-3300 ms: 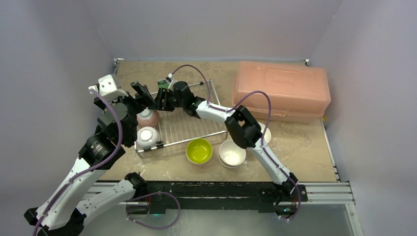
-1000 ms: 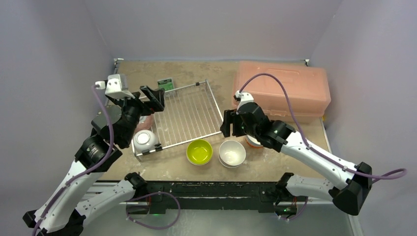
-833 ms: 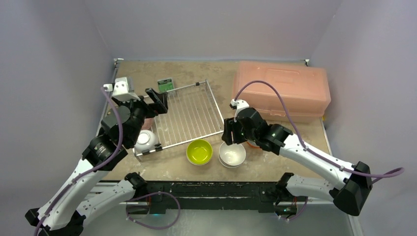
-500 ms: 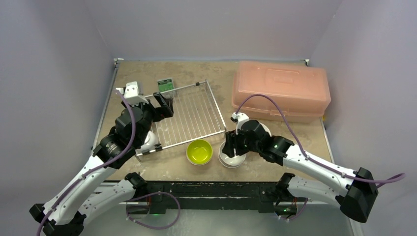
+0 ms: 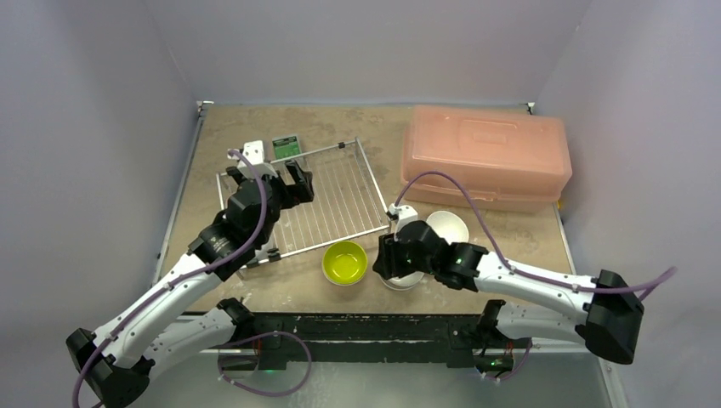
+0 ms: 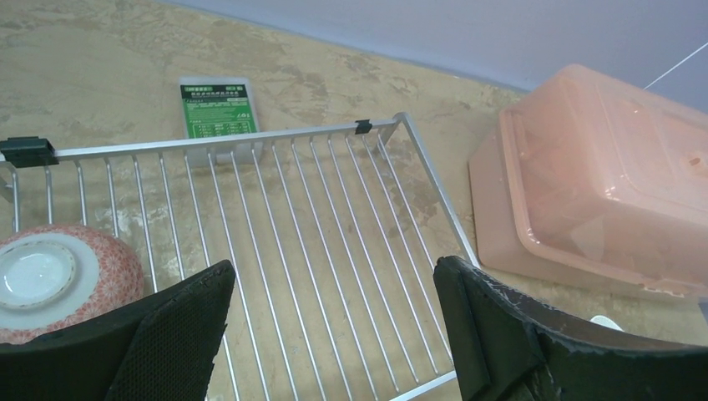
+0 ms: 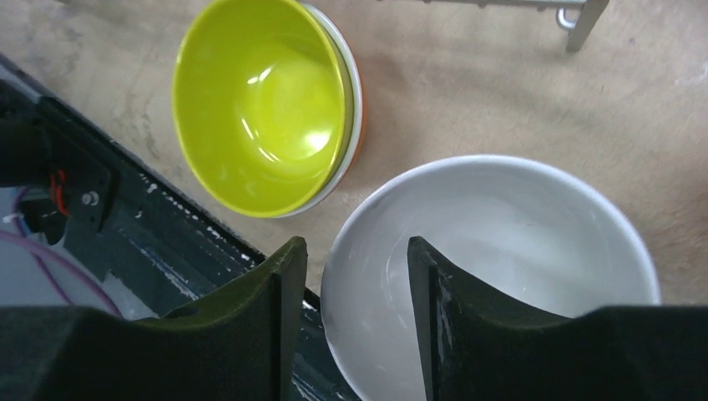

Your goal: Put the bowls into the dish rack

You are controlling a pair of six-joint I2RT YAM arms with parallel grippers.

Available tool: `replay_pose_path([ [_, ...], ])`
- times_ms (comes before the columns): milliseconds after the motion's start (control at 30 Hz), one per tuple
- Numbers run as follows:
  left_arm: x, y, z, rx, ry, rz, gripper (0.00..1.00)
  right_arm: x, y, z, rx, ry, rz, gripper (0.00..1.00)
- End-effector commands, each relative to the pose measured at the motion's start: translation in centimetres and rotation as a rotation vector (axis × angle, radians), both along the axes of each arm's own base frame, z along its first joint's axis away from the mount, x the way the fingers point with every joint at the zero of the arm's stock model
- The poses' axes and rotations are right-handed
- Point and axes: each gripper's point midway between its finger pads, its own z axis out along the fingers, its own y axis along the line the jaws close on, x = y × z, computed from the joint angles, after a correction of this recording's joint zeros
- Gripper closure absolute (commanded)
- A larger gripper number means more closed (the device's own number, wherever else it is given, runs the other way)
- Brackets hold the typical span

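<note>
The silver wire dish rack [image 5: 340, 200] lies at the table's left middle. My left gripper [image 5: 293, 185] hangs open above it, its jaws wide apart [image 6: 334, 271] over bare wires. A red-patterned bowl [image 6: 58, 280] sits upside down in the rack's left part. A lime-green bowl [image 5: 344, 261] is nested in an orange-and-white one [image 7: 355, 125] in front of the rack. My right gripper [image 7: 355, 251] stands open, straddling the near rim of a white bowl [image 7: 509, 251], one finger inside and one outside, with gaps on both sides. Another white bowl [image 5: 449, 226] stands behind it.
A pink translucent box [image 5: 486, 157] fills the back right. A small green card [image 5: 284, 146] lies behind the rack. The black rail at the table's near edge [image 7: 100, 192] runs close below the white bowl. A rack foot [image 7: 584, 17] stands near the green bowl.
My right gripper came across to the white bowl's rim, and its jaws narrowed. My left arm swung right over the rack and now covers the bowls at its left end.
</note>
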Motion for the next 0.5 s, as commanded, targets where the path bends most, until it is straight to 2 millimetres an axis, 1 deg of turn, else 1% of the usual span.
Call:
replay_pose_path([
  [0, 0.1, 0.6, -0.3, 0.01, -0.025, 0.022, 0.11, 1.5, -0.3, 0.6, -0.064, -0.037, -0.202, 0.51],
  [67, -0.1, 1.1, -0.6, 0.016, -0.025, 0.037, 0.11, 1.4, -0.3, 0.4, -0.091, -0.041, -0.219, 0.52],
  [133, -0.3, 1.5, -0.8, 0.022, -0.03, 0.049, 0.11, 1.2, -0.1, 0.4, -0.107, -0.048, -0.22, 0.57],
  [267, -0.4, 1.9, -1.3, 0.039, -0.029, 0.058, 0.11, 1.0, 0.8, 0.8, -0.122, -0.068, -0.218, 0.75],
  [367, -0.4, 2.0, -1.5, 0.047, -0.023, 0.064, 0.11, 0.8, 1.5, 1.3, -0.119, -0.065, -0.202, 0.95],
  [400, -0.4, 2.0, -1.5, 0.048, -0.022, 0.067, 0.11, 0.8, 1.6, 1.4, -0.119, -0.066, -0.205, 1.0],
  [467, -0.4, 2.3, -1.3, 0.044, -0.018, 0.08, 0.11, 0.9, 1.6, 1.9, -0.121, -0.073, -0.215, 1.0],
])
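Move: The white bowl's near-left rim is between the right hand's open fingers; its middle lies about 5 cm right, 2 cm ahead and 3 cm below. The green bowl is some 8 cm left and 3 cm ahead, the other white bowl about 16 cm right and 10 cm ahead, and the rack's near right corner 11 cm ahead, 2 cm right. From the left hand, the white bowl is roughly 23 cm right, 14 cm back and 18 cm below. The right hand turns clockwise some 10 degrees, edging left about 1 cm, and pinches the white bowl's rim. ##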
